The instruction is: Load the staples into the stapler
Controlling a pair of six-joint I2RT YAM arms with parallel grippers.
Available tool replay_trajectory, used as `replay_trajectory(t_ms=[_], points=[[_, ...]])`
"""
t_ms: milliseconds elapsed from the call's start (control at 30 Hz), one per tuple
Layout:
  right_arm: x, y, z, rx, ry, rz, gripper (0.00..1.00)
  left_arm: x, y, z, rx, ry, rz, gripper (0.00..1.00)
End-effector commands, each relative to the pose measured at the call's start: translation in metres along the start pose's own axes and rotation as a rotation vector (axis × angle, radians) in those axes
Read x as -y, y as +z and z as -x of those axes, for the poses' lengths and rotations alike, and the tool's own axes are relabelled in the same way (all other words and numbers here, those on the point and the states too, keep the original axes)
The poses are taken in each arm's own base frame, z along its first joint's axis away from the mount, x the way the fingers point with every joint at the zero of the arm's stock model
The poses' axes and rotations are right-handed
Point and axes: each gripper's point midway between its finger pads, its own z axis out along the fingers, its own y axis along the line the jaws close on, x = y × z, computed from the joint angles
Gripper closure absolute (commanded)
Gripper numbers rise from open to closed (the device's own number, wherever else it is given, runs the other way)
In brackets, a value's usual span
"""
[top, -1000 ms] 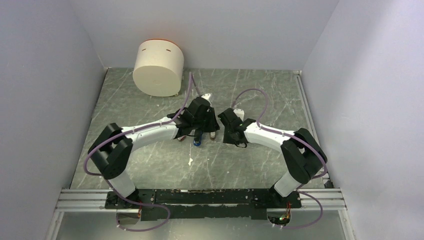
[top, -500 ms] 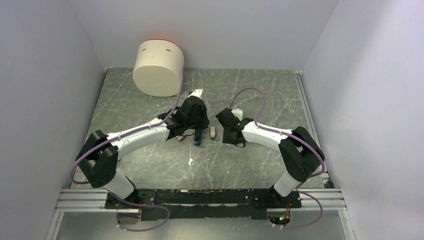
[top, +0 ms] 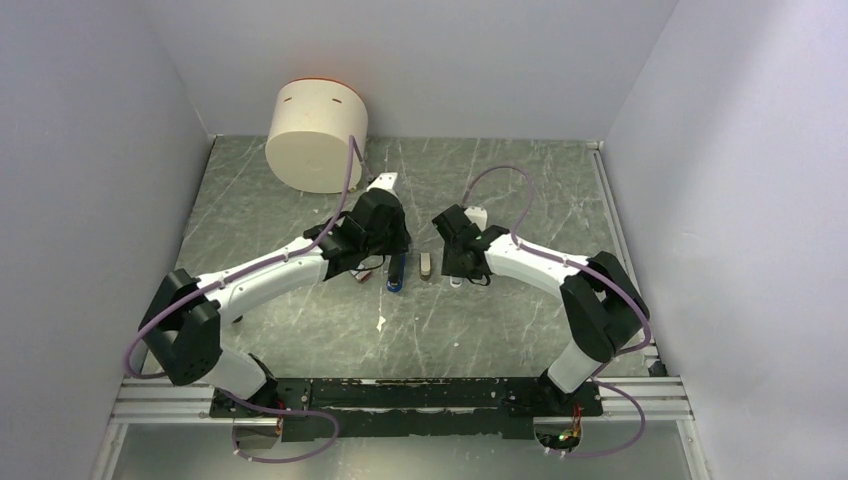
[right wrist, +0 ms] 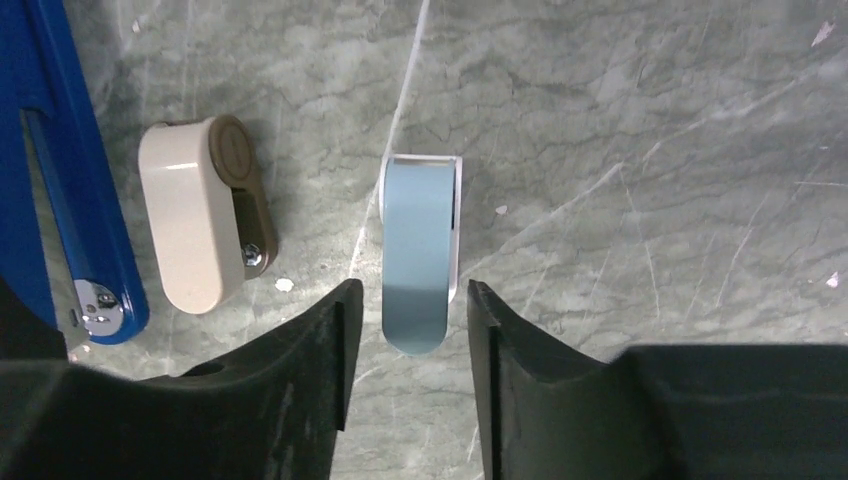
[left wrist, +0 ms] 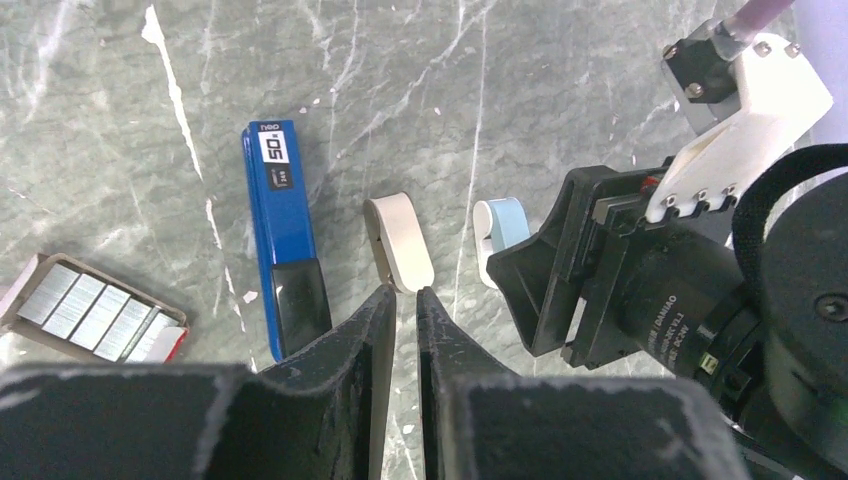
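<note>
The blue stapler with its black top arm lies flat on the marble table, also seen as the stapler and the stapler. To its left sits the open red box of staples, silvery blocks showing inside. My left gripper hovers above the table, shut with only a thin slit and nothing in it, its tips over the near end of a tan piece. My right gripper is open, its fingertips on either side of the near end of a pale-blue piece lying on the table.
A tan oblong piece lies just right of the stapler, and the pale-blue oblong piece lies right of that. A big white cylinder stands at the back left corner. Grey walls close in the table on three sides.
The two grippers have drawn apart from above the stapler, the left one going back and left. The tan piece beside the stapler now shows on the table.
</note>
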Motion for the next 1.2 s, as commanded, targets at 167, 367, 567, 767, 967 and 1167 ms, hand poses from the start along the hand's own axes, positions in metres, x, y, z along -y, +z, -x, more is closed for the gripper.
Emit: replay_trajectory(t_ms=[167, 367, 567, 767, 967, 1167], points=[[-0.007, -0.013, 0.022, 0.052, 0.006, 0.037, 0.46, -0.011, -0.012, 0.009, 0.029, 0.009, 0.018, 0.79], [-0.006, -0.025, 0.032, 0.092, -0.001, 0.049, 0.47, -0.009, -0.035, 0.026, 0.097, -0.007, -0.005, 0.74], [0.016, -0.064, 0.048, 0.208, 0.000, 0.041, 0.37, -0.025, -0.093, 0.053, 0.200, 0.025, 0.028, 0.42], [0.064, -0.130, 0.063, 0.365, 0.050, -0.023, 0.00, -0.058, -0.165, 0.078, 0.301, 0.088, 0.142, 0.17], [0.115, -0.214, 0.090, 0.591, 0.210, -0.079, 0.00, -0.092, -0.252, 0.112, 0.446, 0.073, 0.268, 0.11], [0.143, -0.277, 0.104, 0.742, 0.299, -0.041, 0.00, -0.119, -0.329, 0.133, 0.571, 0.060, 0.343, 0.07]])
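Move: The light-blue mini stapler lies free between my right fingers, about 1 cm ahead and 3 cm below, with the cream mini stapler 5 cm left and 2 cm ahead. My left hand hangs some 14 cm over the table: the blue stapler is about 3 cm ahead and 2 cm left, the cream one 3 cm ahead and 4 cm right, the staple tray 2 cm ahead and 10 cm left. I pull both hands away from the staplers after barely stirring at first, then speed up. My right hand climbs off the light-blue stapler about 25 cm, swinging some 12 cm right and slightly back; my left rises and sweeps left, over 20 cm each, drawing back 9. Both grippers spread nearly or fully wide and the fingers tip upward, the right's by some 35 degrees. ##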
